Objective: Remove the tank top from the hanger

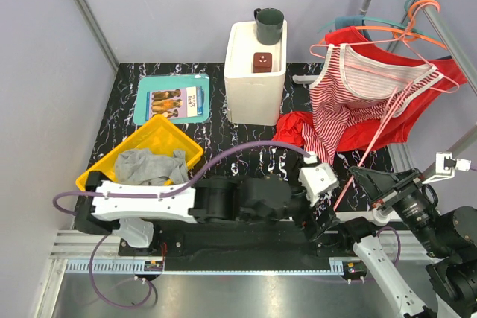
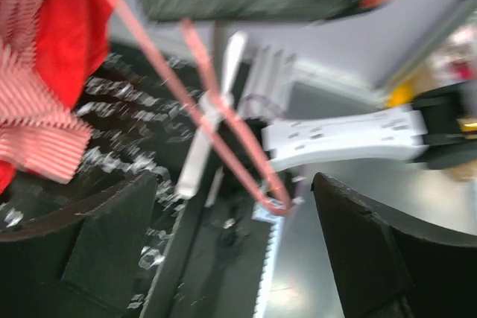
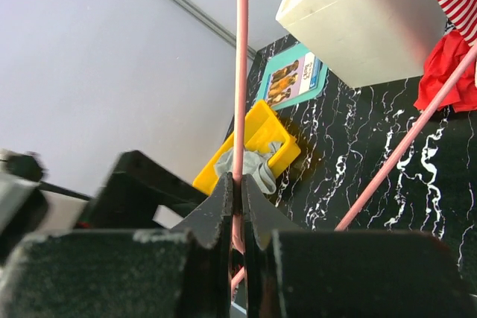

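Note:
The red-and-white striped tank top (image 1: 350, 102) hangs on a pink hanger (image 1: 373, 147) from the rack at the right, and a separate, empty pink hanger slants down toward the arms. My right gripper (image 3: 239, 206) is shut on one thin pink rod of the hanger (image 3: 240, 72) near its low corner. In the top view the right gripper (image 1: 363, 179) sits just below the striped cloth. My left gripper (image 2: 235, 191) stands open beside it, and the hanger's corner (image 2: 272, 202) shows beyond the gap without touching either finger. The tank top (image 2: 30, 109) fills the upper left of that view.
A red garment (image 1: 417, 102) hangs behind on an orange hanger (image 1: 387, 31), spilling onto the table. A white box (image 1: 255, 87) carries a dark mug (image 1: 269, 25). A yellow tray (image 1: 192, 148) holds grey cloth (image 1: 153, 165). A teal board (image 1: 173, 100) lies at the back left.

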You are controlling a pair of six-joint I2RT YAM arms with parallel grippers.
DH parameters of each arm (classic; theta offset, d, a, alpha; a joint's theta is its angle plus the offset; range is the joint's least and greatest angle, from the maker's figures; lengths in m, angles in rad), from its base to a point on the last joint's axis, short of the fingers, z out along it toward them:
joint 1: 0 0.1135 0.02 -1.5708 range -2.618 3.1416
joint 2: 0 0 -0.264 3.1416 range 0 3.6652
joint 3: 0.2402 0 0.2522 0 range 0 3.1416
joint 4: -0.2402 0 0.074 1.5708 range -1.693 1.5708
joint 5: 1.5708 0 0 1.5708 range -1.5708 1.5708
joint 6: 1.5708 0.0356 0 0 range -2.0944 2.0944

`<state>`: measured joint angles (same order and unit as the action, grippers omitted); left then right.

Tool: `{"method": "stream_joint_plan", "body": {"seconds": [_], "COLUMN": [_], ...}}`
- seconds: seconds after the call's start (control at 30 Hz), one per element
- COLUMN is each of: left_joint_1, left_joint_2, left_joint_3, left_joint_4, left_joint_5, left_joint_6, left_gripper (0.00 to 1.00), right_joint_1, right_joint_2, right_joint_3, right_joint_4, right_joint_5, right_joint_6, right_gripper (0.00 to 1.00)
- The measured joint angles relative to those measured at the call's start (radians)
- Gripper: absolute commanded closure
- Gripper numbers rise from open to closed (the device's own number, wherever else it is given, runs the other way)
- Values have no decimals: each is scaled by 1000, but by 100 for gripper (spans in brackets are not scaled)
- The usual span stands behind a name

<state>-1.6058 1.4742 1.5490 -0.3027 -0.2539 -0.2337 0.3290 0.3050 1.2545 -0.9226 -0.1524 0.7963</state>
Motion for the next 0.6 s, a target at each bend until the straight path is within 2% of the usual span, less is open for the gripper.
{"method": "stream_joint_plan", "body": {"seconds": [0.23,0.27,0.33,0.37,0.43,0.47,0.5,0.53,0.6], "left_joint_1": [6,6,7,8,15,21,29,39,61], "left_joint_2": [72,77,85,87,88,88,88,88,87], "left_joint_3": [31,38,52,55,55,55,55,55,55], "left_joint_4": [-62,-62,-62,-61,-62,-63,-63,-63,-63], "left_joint_5": [-105,-107,-110,-111,-110,-105,-97,-90,-37], "left_joint_6": [-14,-21,-33,-39,-52,-55,-66,-75,-77], "left_gripper": [38,46,55,66,77,90,100,100,100], "right_joint_1": [0,0,0,0,0,0,0,0,0], "right_joint_2": [-10,-10,-10,-10,-11,-11,-13,-14,-19], "right_joint_3": [0,0,0,0,0,0,0,0,-2], "right_joint_4": [-1,0,2,3,5,5,4,4,5], "right_joint_5": [37,37,37,37,35,33,32,31,35], "right_joint_6": [40,47,59,65,72,74,76,76,72], "right_gripper": [100,100,100,100,100,100,97,87,72]}}
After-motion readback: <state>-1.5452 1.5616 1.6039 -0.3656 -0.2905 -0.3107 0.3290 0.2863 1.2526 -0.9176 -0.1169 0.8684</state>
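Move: The hanger's near end hangs about 3 cm ahead of the open left fingers, 2 cm to their right and 3 cm lower. The striped top hangs about 26 cm ahead of the left hand, 6 cm right and 5 cm lower; the red cloth is roughly 22 cm ahead, 6 cm left and 22 cm below. From the right hand, which holds the hanger, that near end lies about 9 cm back, 5 cm left and 5 cm below. Left hand eases 3 cm forward and down, then pinches the hanger's near end while the right keeps hold. ##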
